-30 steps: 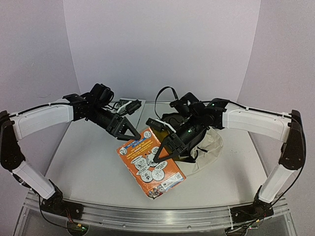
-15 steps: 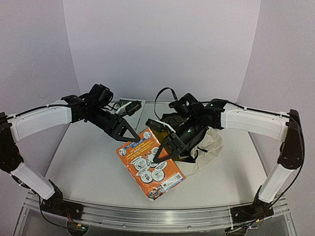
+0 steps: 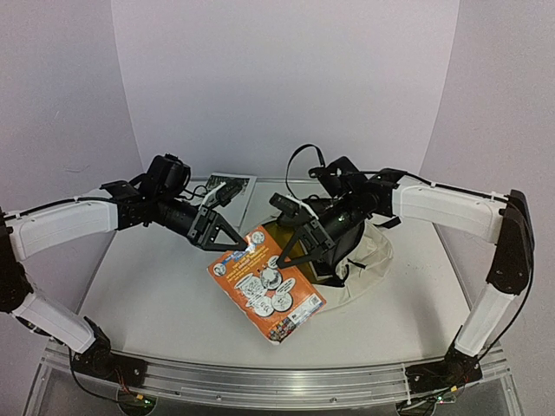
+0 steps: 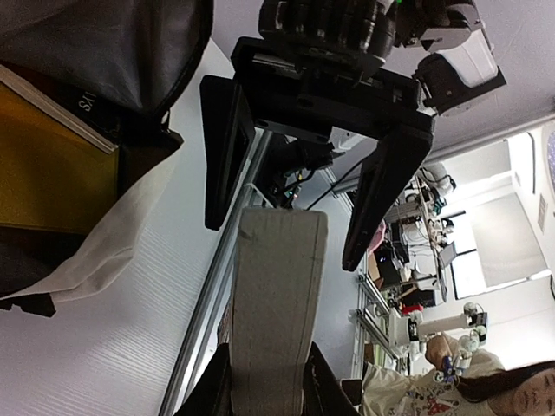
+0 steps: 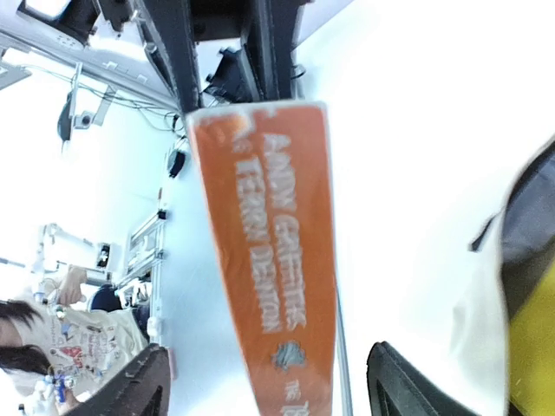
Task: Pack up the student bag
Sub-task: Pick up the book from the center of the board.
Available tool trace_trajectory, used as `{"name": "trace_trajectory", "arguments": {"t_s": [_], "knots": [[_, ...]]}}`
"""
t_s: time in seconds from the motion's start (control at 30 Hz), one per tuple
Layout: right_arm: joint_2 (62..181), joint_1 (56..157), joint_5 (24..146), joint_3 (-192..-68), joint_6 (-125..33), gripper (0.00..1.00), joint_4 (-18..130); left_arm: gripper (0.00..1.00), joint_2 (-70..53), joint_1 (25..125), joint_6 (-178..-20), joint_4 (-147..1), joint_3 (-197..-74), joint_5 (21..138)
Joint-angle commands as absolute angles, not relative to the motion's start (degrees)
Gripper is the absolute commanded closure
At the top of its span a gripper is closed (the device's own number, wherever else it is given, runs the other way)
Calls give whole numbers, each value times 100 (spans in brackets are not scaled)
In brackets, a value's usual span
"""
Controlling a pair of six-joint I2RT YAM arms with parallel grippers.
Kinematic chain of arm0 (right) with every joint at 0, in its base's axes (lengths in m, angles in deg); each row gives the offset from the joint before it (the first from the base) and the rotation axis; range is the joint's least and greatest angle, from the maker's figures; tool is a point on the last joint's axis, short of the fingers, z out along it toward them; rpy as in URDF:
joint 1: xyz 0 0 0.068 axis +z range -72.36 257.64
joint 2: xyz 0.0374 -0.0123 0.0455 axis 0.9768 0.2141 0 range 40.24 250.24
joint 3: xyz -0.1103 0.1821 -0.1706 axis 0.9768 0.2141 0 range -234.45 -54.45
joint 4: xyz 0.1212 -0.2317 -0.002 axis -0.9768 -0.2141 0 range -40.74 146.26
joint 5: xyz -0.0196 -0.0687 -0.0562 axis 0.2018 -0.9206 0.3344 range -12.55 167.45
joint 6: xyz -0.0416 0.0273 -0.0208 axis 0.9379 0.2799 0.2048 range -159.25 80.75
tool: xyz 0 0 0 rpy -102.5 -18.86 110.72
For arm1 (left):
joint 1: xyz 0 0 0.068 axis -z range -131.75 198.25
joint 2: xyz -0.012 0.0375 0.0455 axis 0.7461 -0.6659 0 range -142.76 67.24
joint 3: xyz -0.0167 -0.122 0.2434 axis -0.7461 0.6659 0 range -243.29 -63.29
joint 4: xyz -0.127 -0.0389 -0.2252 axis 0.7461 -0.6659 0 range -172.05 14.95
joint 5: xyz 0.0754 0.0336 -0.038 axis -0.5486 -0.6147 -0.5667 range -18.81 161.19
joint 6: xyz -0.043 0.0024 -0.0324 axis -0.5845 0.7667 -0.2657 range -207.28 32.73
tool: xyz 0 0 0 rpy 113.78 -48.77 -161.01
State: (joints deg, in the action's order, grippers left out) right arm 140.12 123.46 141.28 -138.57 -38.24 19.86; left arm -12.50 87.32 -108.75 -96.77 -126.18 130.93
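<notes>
An orange paperback book (image 3: 266,282) hangs tilted above the table. My left gripper (image 3: 232,243) is shut on its upper left edge; in the left wrist view (image 4: 267,364) the fingers pinch the grey page edge (image 4: 277,286). My right gripper (image 3: 290,251) is open at the book's right side. In the right wrist view (image 5: 277,373) its fingers stand wide on either side of the orange spine (image 5: 282,260) without touching it. The cream student bag (image 3: 371,258) lies right of the book with its mouth open, and a yellow item (image 3: 284,230) shows inside against the dark lining.
A black-and-white booklet (image 3: 228,187) lies at the back of the table behind my left arm. The bag's black strap (image 3: 303,160) loops up behind my right wrist. The metal rail (image 3: 260,381) runs along the near table edge.
My left arm has swung lower and right, carrying the book slightly toward the bag. My right wrist has risen, and the bag mouth now shows the yellow item.
</notes>
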Motion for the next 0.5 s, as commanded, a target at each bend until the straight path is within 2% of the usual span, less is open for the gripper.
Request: {"name": "trace_trajectory", "arguments": {"t_s": [0.0,0.1,0.23,0.33,0.47], "knots": [[13930,12089,13892,-13851,-3831,17,2260,100,-807,8707,-11530,-8554,-12578,12652],[13706,11680,13538,-13541,-4552,9,2908,100,-594,8614,-11936,-8007,-12382,12362],[13204,11276,13097,-13122,-5371,3,3871,100,-169,8428,-12504,-7176,-12006,11817],[12754,11057,12835,-12720,-5968,2,4745,100,113,8309,-12830,-6669,-11746,11470],[12041,10840,12421,-11822,-7647,2,6744,100,480,8167,-12908,-6162,-11524,10644]]}}
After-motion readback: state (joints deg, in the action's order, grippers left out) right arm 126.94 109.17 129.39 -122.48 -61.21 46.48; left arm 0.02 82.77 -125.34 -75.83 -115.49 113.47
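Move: The open bag's middle lies about 19 cm to the right of the left hand, 9 cm ahead and 18 cm below it. The book hangs from the left hand's pinch, its middle some 6 cm right, 5 cm back and 6 cm below. The palm-leaf notebook is roughly 32 cm ahead and 5 cm left, down on the table. From the right hand the bag sits about 9 cm ahead, 10 cm right and 17 cm below. Still pinching the book by its upper left corner, the left hand carries it forward about 5 cm, rising and drifting left, while turning some 25 degrees counter-clockwise. The already parted right fingers open fully and draw clear of the book's edge, that hand sweeping about 11 cm forward and 7 cm right over the bag, dipping slightly before it rises, and turning clockwise. ##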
